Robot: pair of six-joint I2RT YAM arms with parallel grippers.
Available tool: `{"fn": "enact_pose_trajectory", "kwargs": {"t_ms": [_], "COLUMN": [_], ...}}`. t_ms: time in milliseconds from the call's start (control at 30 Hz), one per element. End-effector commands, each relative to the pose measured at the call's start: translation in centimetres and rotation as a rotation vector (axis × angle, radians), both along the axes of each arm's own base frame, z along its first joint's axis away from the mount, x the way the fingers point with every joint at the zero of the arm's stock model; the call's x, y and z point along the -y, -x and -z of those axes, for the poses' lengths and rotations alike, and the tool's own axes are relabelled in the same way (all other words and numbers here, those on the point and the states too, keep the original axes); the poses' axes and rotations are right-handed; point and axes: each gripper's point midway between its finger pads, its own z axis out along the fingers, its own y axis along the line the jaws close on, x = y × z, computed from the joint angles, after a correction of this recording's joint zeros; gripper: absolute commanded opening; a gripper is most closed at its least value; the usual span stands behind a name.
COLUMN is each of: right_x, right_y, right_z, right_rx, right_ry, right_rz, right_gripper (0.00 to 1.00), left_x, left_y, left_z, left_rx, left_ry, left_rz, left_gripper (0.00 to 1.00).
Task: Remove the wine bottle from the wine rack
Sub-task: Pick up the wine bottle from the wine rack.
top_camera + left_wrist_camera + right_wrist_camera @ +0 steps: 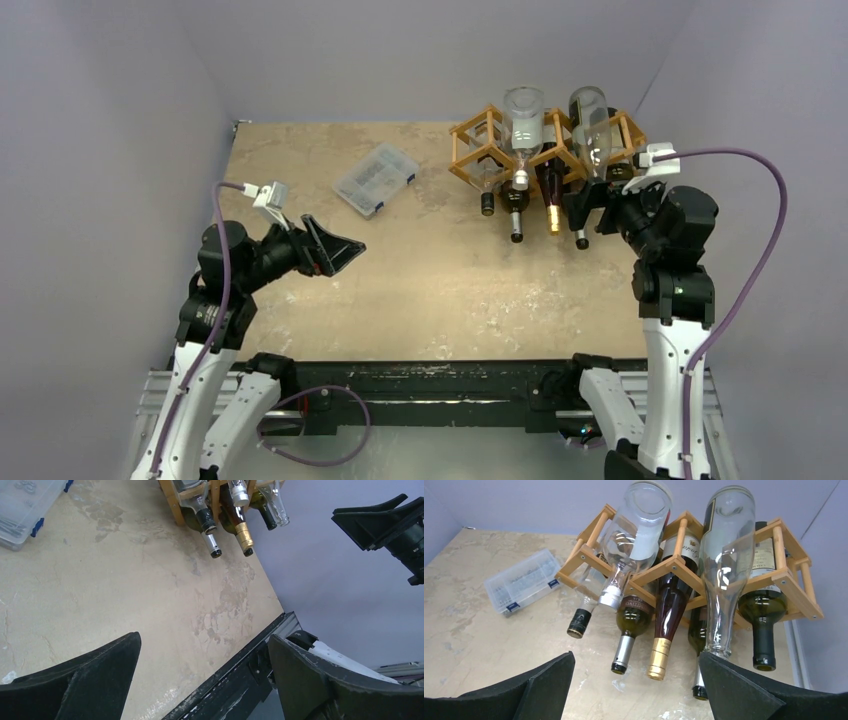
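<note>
The wine rack point(466, 150) of light-brown wooden rods stands at the table's far right and holds several bottles, necks toward me. In the right wrist view the rack point(681, 535) carries two clear bottles on top point(639, 530) point(726, 555). Below them lie a dark red bottle with gold foil point(669, 610), a green one with a silver capsule point(631, 620) and a dark green one point(764, 615). My right gripper point(636, 680) is open and empty just in front of the necks point(590, 212). Its right finger point(744, 690) sits under the right clear bottle's mouth. My left gripper point(340, 250) is open and empty, far left of the rack.
A clear plastic compartment box point(376, 178) lies on the tan table left of the rack; it also shows in the right wrist view point(521, 582). Grey walls close in on the left, back and right. The black rail point(240, 675) runs along the near edge.
</note>
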Motion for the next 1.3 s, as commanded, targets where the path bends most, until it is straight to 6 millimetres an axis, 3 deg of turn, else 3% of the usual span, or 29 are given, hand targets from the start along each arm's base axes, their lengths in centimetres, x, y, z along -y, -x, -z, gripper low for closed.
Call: {"fn": "enact_pose_trajectory", "kwargs": {"t_ms": [0,200,367,533,733,900,1267], "right_x": [-0.7,-1.1,-2.6,-5.7,-6.5,-6.9,-6.9], "right_y": [0.3,0.5,1.2,3.0,3.6,2.6,-1.8], "right_z": [-2.5,-2.3,-1.9,-0.9,-0.6,0.0,0.5], "right_rx": [0.064,0.067,0.071,0.094,0.066,-0.018,-0.093], "right_ry": [0.005,0.048,0.106,0.187,0.221,0.168,0.087], "right_rz": [-0.045,-0.092,-0.217,-0.484,-0.585,-0.634,-0.583], "right_gripper": [0.99,0.99,0.99,0.99,0.99,0.99,0.99], "left_x": [0.3,0.5,0.6,0.8,0.9,0.7,0.4], "left_y": [0.3,0.5,0.6,0.7,0.9,1.1,1.2], "left_z": [-0.8,-0.8,-0.7,-0.5,-0.2,0.3,1.5], "left_rx": [0.045,0.051,0.052,0.048,0.05,0.061,0.088], "left_ry": [0.013,0.015,0.021,0.025,0.031,0.026,0.026], "left_rz": [0.029,0.043,0.054,0.066,0.078,0.057,-0.005], "left_gripper": [1.0,1.0,1.0,1.0,1.0,1.0,1.0]}}
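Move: The gold-capped wine bottle's neck lies about 14 cm ahead of the right hand, 1 cm to its left and 16 cm below. From that hand, the white-capped clear bottle's neck is 16 cm ahead, 8 cm left and 6 cm lower; the uncapped clear bottle's neck is 9 cm ahead and 7 cm right, 6 cm lower. From the left hand, the gold-capped neck is some 20 cm ahead, 49 cm right, 12 cm lower. Still clear of the bottles, the wide-open right hand heads left in front of the rack, about 6 cm, easing back a little while it turns some 35 degrees counter-clockwise and its left side dips. It then pushes forward roughly 3 cm and sinks as the fingers tip down. The empty left hand drifts a few centimetres down and back. ##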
